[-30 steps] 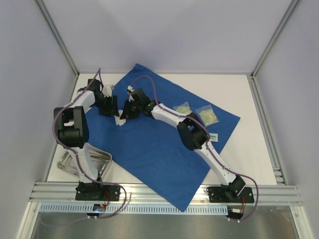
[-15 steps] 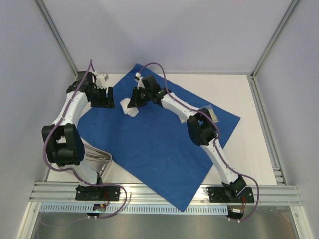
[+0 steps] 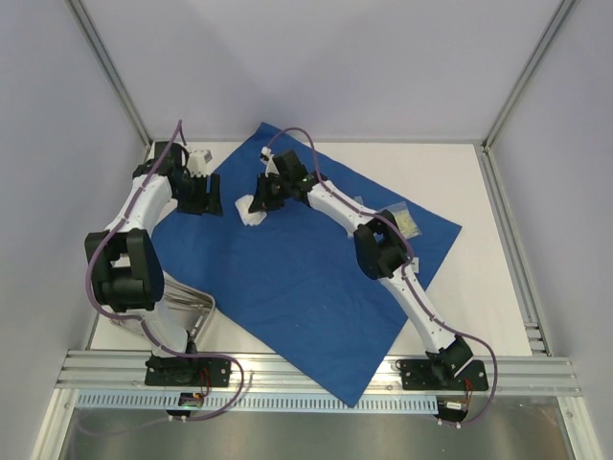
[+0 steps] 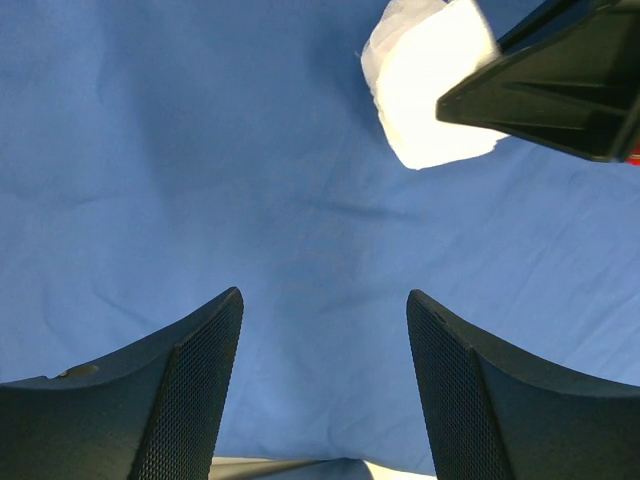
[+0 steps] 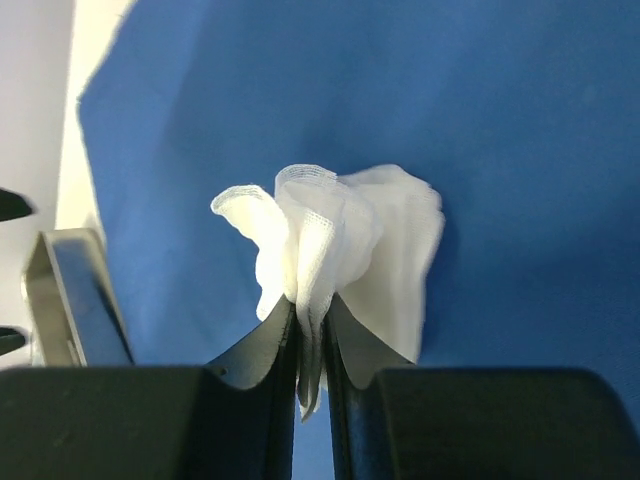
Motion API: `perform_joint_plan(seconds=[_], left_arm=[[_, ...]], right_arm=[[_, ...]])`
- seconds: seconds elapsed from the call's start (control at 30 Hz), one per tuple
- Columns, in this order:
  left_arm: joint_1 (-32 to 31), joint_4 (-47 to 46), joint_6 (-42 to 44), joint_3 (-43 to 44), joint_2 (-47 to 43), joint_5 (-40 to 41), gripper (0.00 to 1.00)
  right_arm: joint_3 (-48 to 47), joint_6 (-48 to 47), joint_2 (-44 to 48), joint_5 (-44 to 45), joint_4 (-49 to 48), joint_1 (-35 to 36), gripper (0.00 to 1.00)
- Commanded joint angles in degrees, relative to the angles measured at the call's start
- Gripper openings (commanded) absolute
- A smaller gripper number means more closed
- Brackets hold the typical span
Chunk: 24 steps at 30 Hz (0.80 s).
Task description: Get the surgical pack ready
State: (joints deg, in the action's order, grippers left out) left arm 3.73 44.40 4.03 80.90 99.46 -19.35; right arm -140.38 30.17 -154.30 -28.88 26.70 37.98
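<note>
The surgical pack's blue drape [image 3: 306, 278] lies spread flat across the table. My right gripper [image 3: 260, 204] hovers over the drape's far left part, shut on a bunched white gauze pad [image 3: 252, 215]. In the right wrist view the gauze [image 5: 340, 240] fans out above the gripper [image 5: 312, 312], pinched between the fingers. My left gripper [image 3: 212, 198] hangs open a short way left of the gauze, over the drape's left edge. The left wrist view shows that gripper [image 4: 325, 305] with only blue cloth [image 4: 200, 150] between its fingers, and the gauze [image 4: 430, 90] ahead at upper right.
A steel tray [image 3: 196, 309] sits at the near left, partly behind the left arm, and its rim [image 5: 70, 300] shows in the right wrist view. A clear packet [image 3: 408, 222] lies on the drape's right part by the right arm's elbow. Frame posts bound the table.
The left gripper has opened a little wider and risen. The right gripper has carried the gauze up and toward the far side.
</note>
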Motion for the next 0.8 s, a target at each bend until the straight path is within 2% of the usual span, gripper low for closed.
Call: perform_joint_plan(seconds=[0.0, 0.13, 0.37, 0.47, 0.57, 0.77], left_arm=[[-0.4, 0.5, 0.8, 0.2, 0.4, -0.9, 0.75], [-0.4, 0.5, 0.8, 0.4, 0.9, -1.2, 0.75], [-0.4, 0.7, 0.7, 0.5, 1.8, -2.0, 0.75], [-0.4, 0.8, 0.8, 0.3, 1.8, -2.2, 0.75], [-0.5, 0.9, 0.9, 0.3, 1.7, -2.4, 0.75], [-0.4, 0.8, 1.0, 0.1, 1.5, -2.5, 0.75]], right_arm=[[-2.0, -1.1, -1.3, 2.1, 2.3, 0.2, 0.01], [-0.8, -1.6, -0.7, 5.7, 1.9, 0.0, 0.03], [-0.1, -1.4, 0.9, 5.3, 0.9, 0.1, 0.36], [2.8, -1.3, 4.0, 5.8, -0.5, 0.1, 0.44], [6.2, -1.1, 7.8, 6.7, -3.9, 0.2, 0.48], [7.4, -1.5, 10.8, 8.1, -4.1, 0.2, 0.50]])
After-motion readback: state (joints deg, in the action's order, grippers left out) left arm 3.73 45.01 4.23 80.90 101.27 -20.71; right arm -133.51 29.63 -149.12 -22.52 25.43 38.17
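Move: My right hand holds a gauze over the other white gauze, whose middle lies about 2 cm to its left, level fore and aft, some 4 cm below. On the table, the nearer bag with green contents is roughly 25 cm to this hand's right and 3 cm back; the metal tray is about 23 cm left and 27 cm back. From my left hand the lower gauze is some 4 cm ahead, 10 cm right and 10 cm down. I set the pinched gauze down onto the one beneath: my right hand sinks about 2.5 cm, pauses there while its fingers start to open and let go, then rises some 3 cm away from the pile, easing about a centimetre to the right as the fingers go on to half open. ##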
